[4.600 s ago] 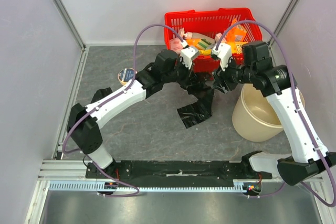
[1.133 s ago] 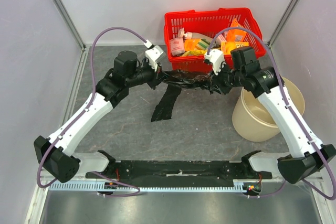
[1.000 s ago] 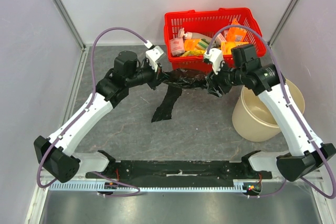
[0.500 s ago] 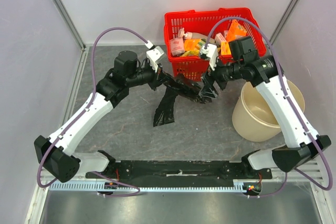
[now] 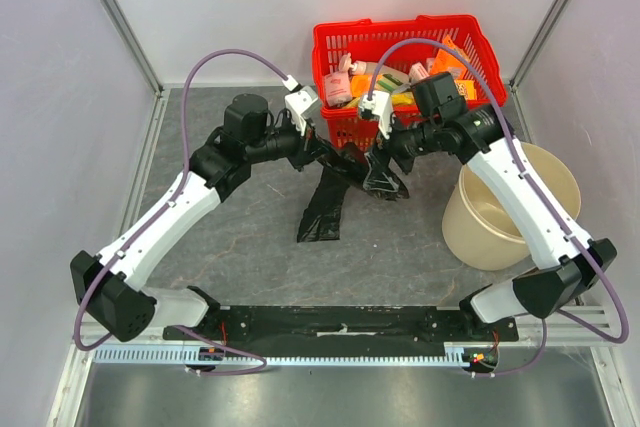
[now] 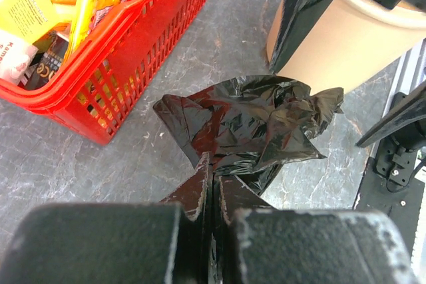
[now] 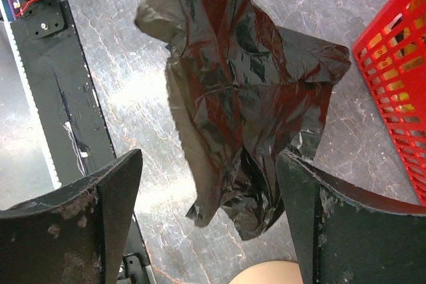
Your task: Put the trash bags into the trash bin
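My left gripper [image 5: 320, 145] is shut on a corner of a black trash bag [image 6: 247, 123], pinched between its fingertips [image 6: 203, 176]. From there the bag droops in a crumpled bunch [image 5: 386, 179], and a long strip [image 5: 322, 209] reaches the table. My right gripper [image 5: 385, 155] hovers over that bunch with jaws wide open. In the right wrist view the bag [image 7: 246, 91] shows between the open fingers [image 7: 116, 194], brushing the right one. The beige trash bin [image 5: 508, 215] stands at the right, just beyond the bag [image 6: 346, 38].
A red plastic basket [image 5: 400, 47] full of packaged goods stands behind the grippers, close to the bag [image 6: 113, 51]. The black base plate [image 5: 340, 322] runs along the near edge. Grey walls with metal rails enclose the table on three sides.
The right gripper has opened and let go of the bag, then swung left and slightly toward the near edge. The bag, earlier stretched between both grippers, now sags from the left gripper alone.
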Controlling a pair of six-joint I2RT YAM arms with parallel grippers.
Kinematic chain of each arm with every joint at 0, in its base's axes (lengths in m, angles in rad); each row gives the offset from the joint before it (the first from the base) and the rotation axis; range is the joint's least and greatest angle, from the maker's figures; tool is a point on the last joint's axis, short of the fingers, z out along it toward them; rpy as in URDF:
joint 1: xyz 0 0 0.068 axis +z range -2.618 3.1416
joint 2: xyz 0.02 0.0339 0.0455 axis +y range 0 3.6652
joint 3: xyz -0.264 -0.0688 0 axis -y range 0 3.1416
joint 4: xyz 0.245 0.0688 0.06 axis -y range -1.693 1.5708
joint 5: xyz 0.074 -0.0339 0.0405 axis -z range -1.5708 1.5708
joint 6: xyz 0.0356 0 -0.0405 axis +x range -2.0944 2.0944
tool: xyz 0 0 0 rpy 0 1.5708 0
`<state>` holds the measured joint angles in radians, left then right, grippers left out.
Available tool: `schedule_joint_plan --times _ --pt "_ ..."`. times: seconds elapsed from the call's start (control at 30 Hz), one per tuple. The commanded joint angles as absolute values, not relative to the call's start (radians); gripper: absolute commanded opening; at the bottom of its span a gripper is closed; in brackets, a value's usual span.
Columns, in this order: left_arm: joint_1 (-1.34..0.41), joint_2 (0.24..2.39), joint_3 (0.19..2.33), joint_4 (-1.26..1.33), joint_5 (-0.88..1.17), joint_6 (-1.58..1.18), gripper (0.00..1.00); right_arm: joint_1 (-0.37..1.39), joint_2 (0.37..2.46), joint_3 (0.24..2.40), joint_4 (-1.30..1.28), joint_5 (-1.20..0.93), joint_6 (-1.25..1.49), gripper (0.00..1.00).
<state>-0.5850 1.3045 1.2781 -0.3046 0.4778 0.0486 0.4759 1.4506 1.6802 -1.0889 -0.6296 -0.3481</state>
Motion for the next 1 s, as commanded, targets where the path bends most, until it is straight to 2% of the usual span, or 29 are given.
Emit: schedule_joint_plan --times 0.0,0.03,0.1,0.17,0.3,0.33,0.63,0.73,0.83,0.9,0.93,0.97 --pt "-0.591 1.301 1.331 -0.267 0.538 0.011 0.02 0.491 1.468 1.64 -1.011 -0.585 -0.327 0.85" --pt "-0.591 1.298 1.328 -0.265 0.552 0.011 0.02 0.492 1.47 1.628 -0.996 -0.565 -0.321 0.82" --pt "-0.589 1.281 1.318 -0.258 0.586 0.011 0.02 0.492 1.474 1.612 -0.974 -0.537 -0.318 0.69" --pt "-0.588 1.266 1.312 -0.261 0.621 0.018 0.02 0.492 1.479 1.609 -0.956 -0.502 -0.305 0.45" --pt "-0.588 1.253 1.312 -0.305 0.673 0.07 0.02 0.492 1.485 1.637 -0.954 -0.43 -0.301 0.04" --pt "-0.586 1.252 1.31 -0.317 0.672 0.089 0.02 0.492 1.48 1.644 -0.956 -0.401 -0.299 0.0" --pt "-0.572 1.235 1.324 -0.405 0.58 0.248 0.02 0.488 1.44 1.733 -1.002 -0.068 -0.353 0.0" --pt "-0.572 1.236 1.33 -0.411 0.552 0.278 0.02 0.489 1.439 1.758 -1.025 -0.018 -0.364 0.0" --pt "-0.572 1.249 1.339 -0.4 0.557 0.276 0.02 0.488 1.439 1.769 -1.043 -0.057 -0.365 0.0" --pt "-0.571 1.261 1.359 -0.391 0.595 0.25 0.15 0.488 1.448 1.773 -1.052 -0.112 -0.35 0.0" --pt "-0.571 1.272 1.376 -0.393 0.621 0.238 0.33 0.488 1.456 1.775 -1.057 -0.147 -0.342 0.0" --pt "-0.574 1.279 1.397 -0.396 0.635 0.218 0.56 0.486 1.468 1.781 -1.061 -0.169 -0.336 0.0"
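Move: The black trash bag, pinched in the shut left fingers, spreads towards the open right hand: its middle is about 7 cm to the right of the left hand, 2 cm back and 5 cm below. From the right hand it lies some 4 cm left, 1 cm ahead and 5 cm below. From that same hand the red basket is about 24 cm ahead and 10 cm right, the trash bin roughly 27 cm right and 3 cm back, both around 18 cm lower. The trash bag's loose part is met by the right hand, which dips forward and down about 3 cm each way and shuts on the plastic, then draws it forward, right and up about 4 cm, swinging clockwise. The left hand keeps its pinch, eases back about 3 cm and slightly forward again, then starts opening its fingers. ##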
